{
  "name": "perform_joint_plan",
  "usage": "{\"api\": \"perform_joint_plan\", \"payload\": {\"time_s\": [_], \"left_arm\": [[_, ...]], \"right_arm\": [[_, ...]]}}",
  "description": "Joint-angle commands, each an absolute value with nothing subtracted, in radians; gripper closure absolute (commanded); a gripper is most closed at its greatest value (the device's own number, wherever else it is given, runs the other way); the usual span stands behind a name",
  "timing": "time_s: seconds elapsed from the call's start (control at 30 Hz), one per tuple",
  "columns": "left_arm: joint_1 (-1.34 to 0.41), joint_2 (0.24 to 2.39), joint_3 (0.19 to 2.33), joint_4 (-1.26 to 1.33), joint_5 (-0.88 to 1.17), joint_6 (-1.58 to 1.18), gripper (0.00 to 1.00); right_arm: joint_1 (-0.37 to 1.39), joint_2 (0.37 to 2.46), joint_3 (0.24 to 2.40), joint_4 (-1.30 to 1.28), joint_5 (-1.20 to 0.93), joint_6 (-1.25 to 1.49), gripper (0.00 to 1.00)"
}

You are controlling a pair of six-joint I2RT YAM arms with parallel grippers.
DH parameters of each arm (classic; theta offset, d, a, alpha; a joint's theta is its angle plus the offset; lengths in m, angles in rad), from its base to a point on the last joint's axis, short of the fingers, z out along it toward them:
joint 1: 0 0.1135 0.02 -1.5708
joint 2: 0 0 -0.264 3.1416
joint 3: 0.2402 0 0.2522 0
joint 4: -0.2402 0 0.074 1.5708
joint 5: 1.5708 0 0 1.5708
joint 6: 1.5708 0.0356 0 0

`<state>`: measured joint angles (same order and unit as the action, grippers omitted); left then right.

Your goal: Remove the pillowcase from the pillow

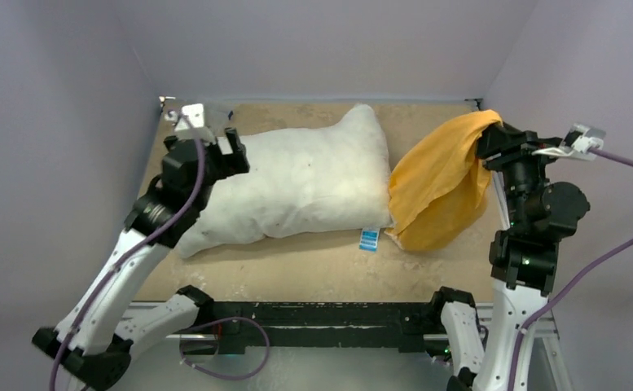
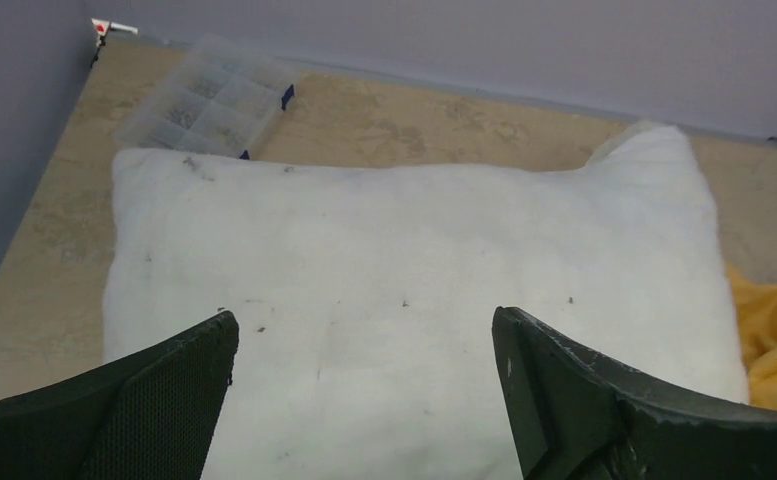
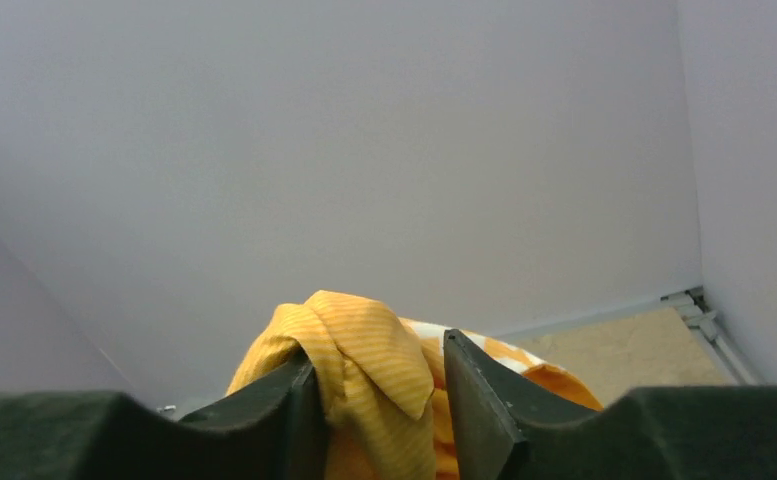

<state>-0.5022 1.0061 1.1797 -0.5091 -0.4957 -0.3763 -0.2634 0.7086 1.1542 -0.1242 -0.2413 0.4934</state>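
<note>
The plump white pillow [image 1: 296,183] lies bare across the middle of the table, and it fills the left wrist view [image 2: 414,250]. My left gripper [image 1: 230,153] hovers over its left end, jaws wide open [image 2: 364,318] and empty. The orange-yellow pillowcase [image 1: 439,183] is bunched to the right of the pillow, touching its right end. Its top is lifted up to my right gripper [image 1: 492,142]. In the right wrist view a loose fold of the pillowcase [image 3: 364,350] lies between the parted fingers of that gripper [image 3: 377,352], against the left finger, with a gap to the right one.
A clear plastic compartment box [image 2: 209,100] sits at the table's back left, behind the pillow. A small blue-and-white tag [image 1: 369,239] lies by the pillow's front right corner. Lilac walls close in the table on three sides.
</note>
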Motion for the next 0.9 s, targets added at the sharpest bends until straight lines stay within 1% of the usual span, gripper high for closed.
{"api": "perform_joint_plan", "payload": {"time_s": [0.0,0.1,0.13,0.17,0.3,0.4,0.47,0.6,0.67,0.77,0.87], "left_arm": [[-0.497,0.807,1.182,-0.671,-0.446,-0.428,0.03],[-0.497,0.701,1.181,-0.737,-0.452,-0.424,0.01],[-0.497,0.675,1.189,-0.761,-0.463,-0.422,0.01],[-0.497,0.652,1.198,-0.786,-0.479,-0.419,0.01],[-0.497,0.583,1.237,-0.878,-0.553,-0.4,0.01],[-0.497,0.552,1.277,-0.931,-0.602,-0.386,0.01],[-0.497,0.539,1.301,-0.952,-0.617,-0.365,0.01],[-0.497,0.53,1.363,-0.999,-0.656,-0.328,0.01],[-0.497,0.518,1.39,-1.004,-0.662,-0.304,0.01],[-0.497,0.477,1.411,-0.981,-0.679,-0.271,0.01],[-0.497,0.427,1.422,-0.942,-0.694,-0.244,0.01]], "right_arm": [[-0.244,0.691,1.056,-0.208,-0.173,0.467,0.43],[-0.244,0.736,0.996,-0.233,-0.213,0.486,0.12],[-0.244,0.754,0.986,-0.242,-0.192,0.497,0.04],[-0.244,0.773,0.986,-0.254,-0.147,0.512,0.02],[-0.244,0.819,1.061,-0.331,0.021,0.58,0.01],[-0.244,0.79,1.114,-0.355,0.106,0.596,0.01],[-0.244,0.766,1.144,-0.367,0.1,0.571,0.01],[-0.244,0.762,1.168,-0.437,-0.008,0.508,0.01],[-0.243,0.734,1.161,-0.428,-0.056,0.465,0.01],[-0.237,0.663,1.177,-0.404,-0.037,0.454,0.01],[-0.199,0.615,1.249,-0.388,0.07,0.45,0.01]]}}
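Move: The pillowcase hangs bunched from the right hand's parting fingers, its middle roughly 22 cm below and about 2 cm ahead and 2 cm left; the bare pillow's middle is some 39 cm left, 7 cm farther out and 41 cm below. From the left hand, the pillow's middle is about 4 cm ahead, 11 cm right and 25 cm down, the clear box 22 cm ahead, 10 cm left and 31 cm down. The right hand opens its half-parted fingers wide and lets the pillowcase go as it plunges about 16 cm towards the table, reaching slightly forward and tipping nearly 30 degrees down, then climbs some 10 cm, draws back and partly levels. Meanwhile the left hand, already empty and open, withdraws from the pillow, about 17 cm back, leftward and rising. ##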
